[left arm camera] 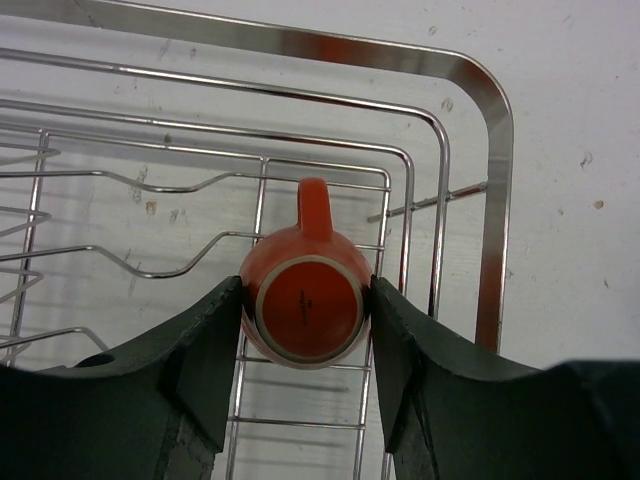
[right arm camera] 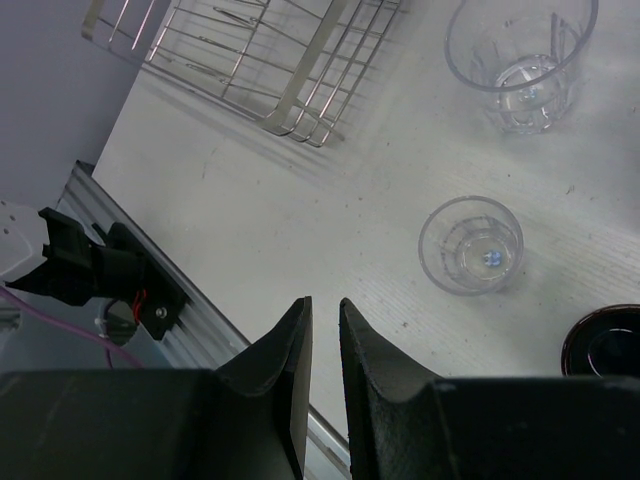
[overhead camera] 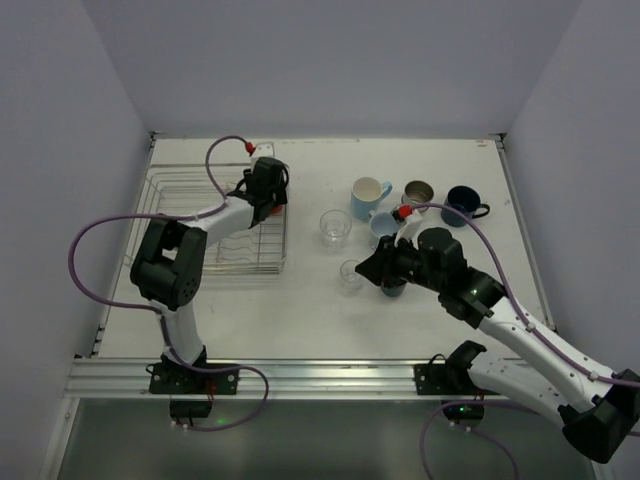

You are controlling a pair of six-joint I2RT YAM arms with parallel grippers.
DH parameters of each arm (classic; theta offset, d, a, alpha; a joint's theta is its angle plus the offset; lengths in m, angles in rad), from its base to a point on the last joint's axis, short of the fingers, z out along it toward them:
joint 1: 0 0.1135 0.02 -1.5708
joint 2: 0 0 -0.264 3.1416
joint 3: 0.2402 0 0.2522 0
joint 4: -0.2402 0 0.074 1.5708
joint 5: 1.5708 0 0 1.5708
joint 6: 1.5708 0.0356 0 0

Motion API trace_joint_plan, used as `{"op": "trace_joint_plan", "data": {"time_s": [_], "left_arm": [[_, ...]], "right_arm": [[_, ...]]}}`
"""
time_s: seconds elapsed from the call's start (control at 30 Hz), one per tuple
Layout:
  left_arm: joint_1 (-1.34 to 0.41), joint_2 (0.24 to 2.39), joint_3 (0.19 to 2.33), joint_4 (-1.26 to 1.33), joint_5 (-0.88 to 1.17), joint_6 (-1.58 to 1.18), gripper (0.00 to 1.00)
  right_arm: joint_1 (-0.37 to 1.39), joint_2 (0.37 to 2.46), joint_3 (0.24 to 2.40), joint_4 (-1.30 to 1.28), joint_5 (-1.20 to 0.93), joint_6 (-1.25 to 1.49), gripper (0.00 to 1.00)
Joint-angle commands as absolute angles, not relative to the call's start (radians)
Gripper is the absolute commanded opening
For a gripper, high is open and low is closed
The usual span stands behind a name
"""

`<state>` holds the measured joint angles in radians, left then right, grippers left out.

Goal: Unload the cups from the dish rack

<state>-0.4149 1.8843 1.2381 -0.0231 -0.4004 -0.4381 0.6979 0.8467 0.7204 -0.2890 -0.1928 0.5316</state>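
An orange mug (left arm camera: 305, 300) stands upside down in the right end of the silver wire dish rack (left arm camera: 470, 150), handle pointing away. My left gripper (left arm camera: 305, 290) is shut on it, one finger against each side. In the top view the left gripper (overhead camera: 268, 200) is over the rack (overhead camera: 200, 225) and hides the mug. On the table stand a light blue mug (overhead camera: 370, 197), a metallic tumbler (overhead camera: 418, 193), a navy mug (overhead camera: 463, 203), a grey-blue mug (overhead camera: 383, 226), two clear glasses (overhead camera: 335, 227) (overhead camera: 350, 272) and a black mug (overhead camera: 393, 288). My right gripper (right arm camera: 323, 310) is shut and empty, above the table near the small glass (right arm camera: 470, 245).
The rack's wavy plate dividers (left arm camera: 150, 260) run to the left of the orange mug. The aluminium rail (overhead camera: 300, 375) marks the table's near edge. The right wrist view also shows the larger glass (right arm camera: 520, 60), the black mug's rim (right arm camera: 605, 340) and the rack's corner (right arm camera: 260, 50).
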Motion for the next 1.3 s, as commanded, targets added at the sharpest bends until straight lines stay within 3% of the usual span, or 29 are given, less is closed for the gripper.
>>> {"op": "trace_joint_plan", "data": {"time_s": [0.0,0.5,0.67,0.8,0.9,1.07,1.27], "left_arm": [[-0.411,1.807,1.210,-0.032,-0.419,-0.442,0.00],[-0.394,1.645,1.180,-0.060,-0.387,-0.437,0.00],[-0.387,1.566,1.138,-0.061,-0.347,-0.471,0.00],[-0.371,1.465,1.060,-0.051,-0.304,-0.498,0.00],[-0.351,1.402,1.011,-0.040,-0.263,-0.523,0.00],[-0.310,1.298,0.939,-0.018,-0.140,-0.590,0.00],[-0.267,1.134,0.850,0.067,0.059,-0.717,0.00]], "right_arm": [[0.706,0.851,0.770,-0.275,-0.176,0.540,0.20],[0.739,0.975,0.841,-0.112,-0.229,0.612,0.21],[0.742,1.093,0.877,0.118,-0.279,0.718,0.35],[0.745,1.216,0.929,0.251,-0.282,0.804,0.55],[0.746,1.291,0.954,0.320,-0.258,0.850,0.64],[0.749,1.432,0.991,0.438,-0.265,0.935,0.73],[0.752,1.514,1.000,0.569,-0.287,0.992,0.74]]}}
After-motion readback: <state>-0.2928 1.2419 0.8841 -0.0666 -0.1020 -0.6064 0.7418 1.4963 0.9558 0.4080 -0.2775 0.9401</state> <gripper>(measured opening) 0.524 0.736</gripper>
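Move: The red mug is already in the left fingers, low in the rack's right end, with the rack's right rim about 5 cm to the right and slightly lower. The right gripper it is taken towards is some 27 cm back, 21 cm right and 12 cm higher. From the right hand the mug lies about 27 cm ahead, 21 cm left and 12 cm lower; the tall glass is 22 cm ahead and 3 cm left, the small glass 11 cm ahead and 1 cm right, both some 15 cm lower. Keeping its grip on the red mug, the left hand lifts it up out of the rack and then draws back towards the base while still climbing, about 11 cm up and 10 cm back in all, drifting slightly left and rolling its left side down some 20 degrees late on. After a slow start the right hand sweeps left and forward towards the mug, some 14 cm left and 9 cm forward, rising a little and then easing down, while its left side rolls up and its nearly shut fingers open wide, without touching the mug. ##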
